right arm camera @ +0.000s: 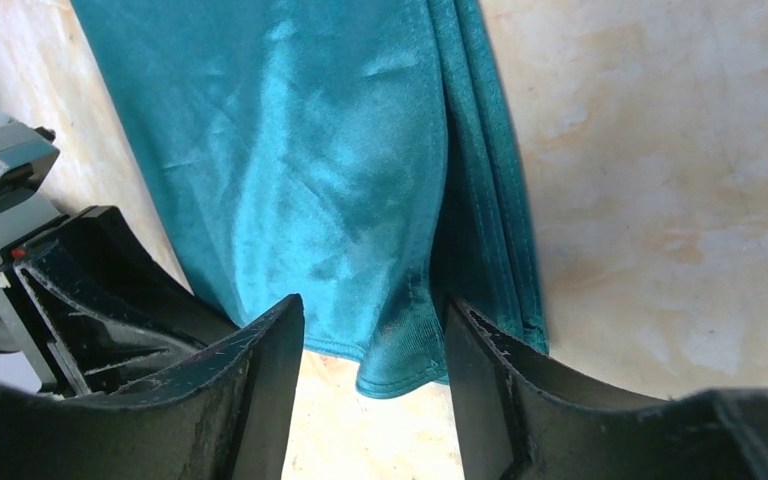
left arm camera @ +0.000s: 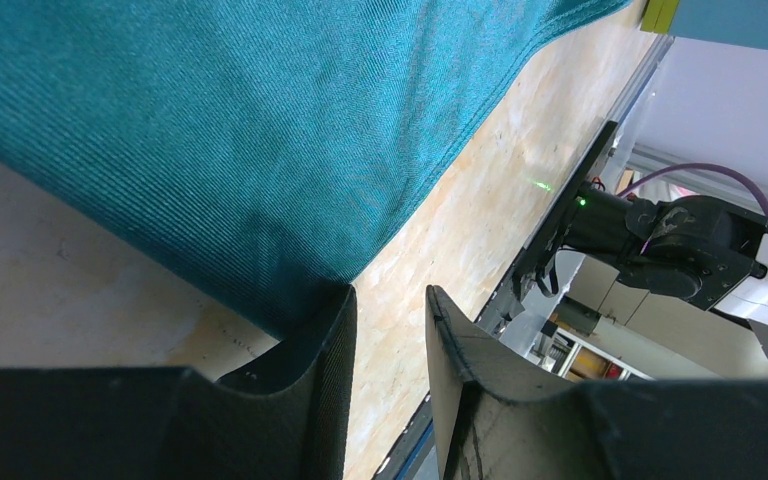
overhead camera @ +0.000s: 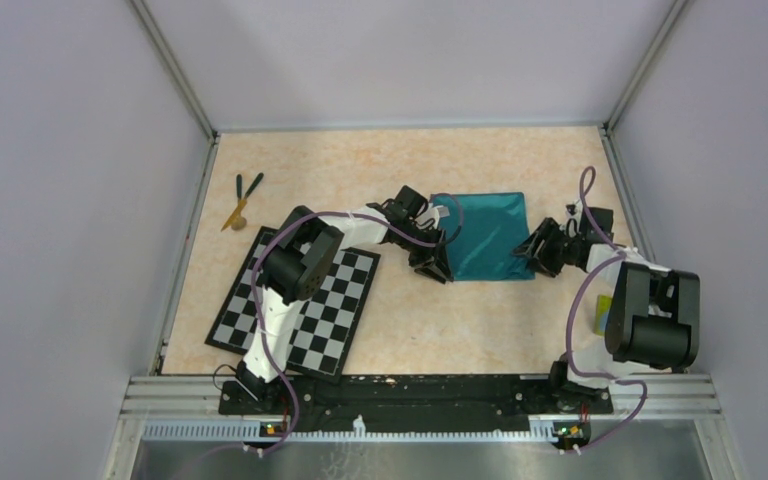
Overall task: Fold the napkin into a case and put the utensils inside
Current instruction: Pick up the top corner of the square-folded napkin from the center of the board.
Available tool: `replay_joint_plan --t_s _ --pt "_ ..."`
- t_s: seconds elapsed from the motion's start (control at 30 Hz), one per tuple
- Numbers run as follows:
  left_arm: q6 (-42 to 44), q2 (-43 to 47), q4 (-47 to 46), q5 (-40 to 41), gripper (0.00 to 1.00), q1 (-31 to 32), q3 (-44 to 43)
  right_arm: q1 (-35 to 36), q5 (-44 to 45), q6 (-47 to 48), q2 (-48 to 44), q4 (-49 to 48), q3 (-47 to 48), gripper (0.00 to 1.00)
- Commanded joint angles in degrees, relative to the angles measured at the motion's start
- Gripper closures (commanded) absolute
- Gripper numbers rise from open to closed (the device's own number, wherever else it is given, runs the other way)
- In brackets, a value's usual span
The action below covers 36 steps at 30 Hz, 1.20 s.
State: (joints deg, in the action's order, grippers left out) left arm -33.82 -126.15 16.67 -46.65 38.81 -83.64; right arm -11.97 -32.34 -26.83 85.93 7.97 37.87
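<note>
The napkin is a teal-green cloth lying folded into a rough rectangle on the tan table, its layered edges showing along its right side. My left gripper is at its near left corner. Its jaws stand apart with only bare table between them, and the cloth's corner lies against the outside of one finger. My right gripper is at the near right corner, open, with the cloth's hem lying loose between its fingers. The utensils, slim dark green and tan sticks, lie far left.
A black-and-white checkerboard mat lies under the left arm at the near left. A small blue and yellow object sits by the right arm's base. Grey walls close in the table on the left, back and right.
</note>
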Motion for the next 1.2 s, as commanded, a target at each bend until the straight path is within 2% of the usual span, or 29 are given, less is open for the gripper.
replay_joint_plan --t_s 0.0,0.2,0.6,0.97,1.17 --pt "1.32 -0.33 -0.67 -0.02 0.63 0.34 -1.59 0.71 -2.20 0.19 -4.65 0.30 -1.84 0.48" --pt "1.22 -0.50 -0.63 -0.05 0.63 0.31 -1.50 0.72 -1.18 0.96 -8.16 1.97 -2.60 0.50" --pt "1.39 -0.24 -0.51 0.18 0.63 0.26 -1.46 0.72 3.91 0.65 -9.78 4.28 -2.98 0.62" --pt "1.39 -0.15 -0.57 0.29 0.63 0.31 -1.59 0.72 5.49 0.93 -11.28 6.43 -2.51 0.76" --pt "1.34 -0.16 -0.57 0.23 0.63 0.31 -1.57 0.72 6.67 1.86 -12.20 8.42 -1.77 0.77"
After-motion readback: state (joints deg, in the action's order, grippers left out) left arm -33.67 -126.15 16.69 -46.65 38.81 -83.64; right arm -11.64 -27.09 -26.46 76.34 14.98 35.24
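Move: The raised top-layer corner of the napkin sits between my open right fingers, about 2 cm back from the hand point, level sideways and 1 cm below. The napkin's lower-layer corner is some 4 cm back and 1 cm to the right, its middle about 5 cm ahead and 10 cm left. The sponge pack lies roughly 13 cm back and 17 cm right. From my left hand, the top-layer corner is about 3 cm ahead and 18 cm right. I draw my right hand back some 2.5 cm towards myself, along the top flap to its very corner, rising about 1.5 cm early on and then easing a little to the right. As I go, I narrow my fingers from about half open to a quarter, bringing the tips in from both sides of the corner to pinch it. ##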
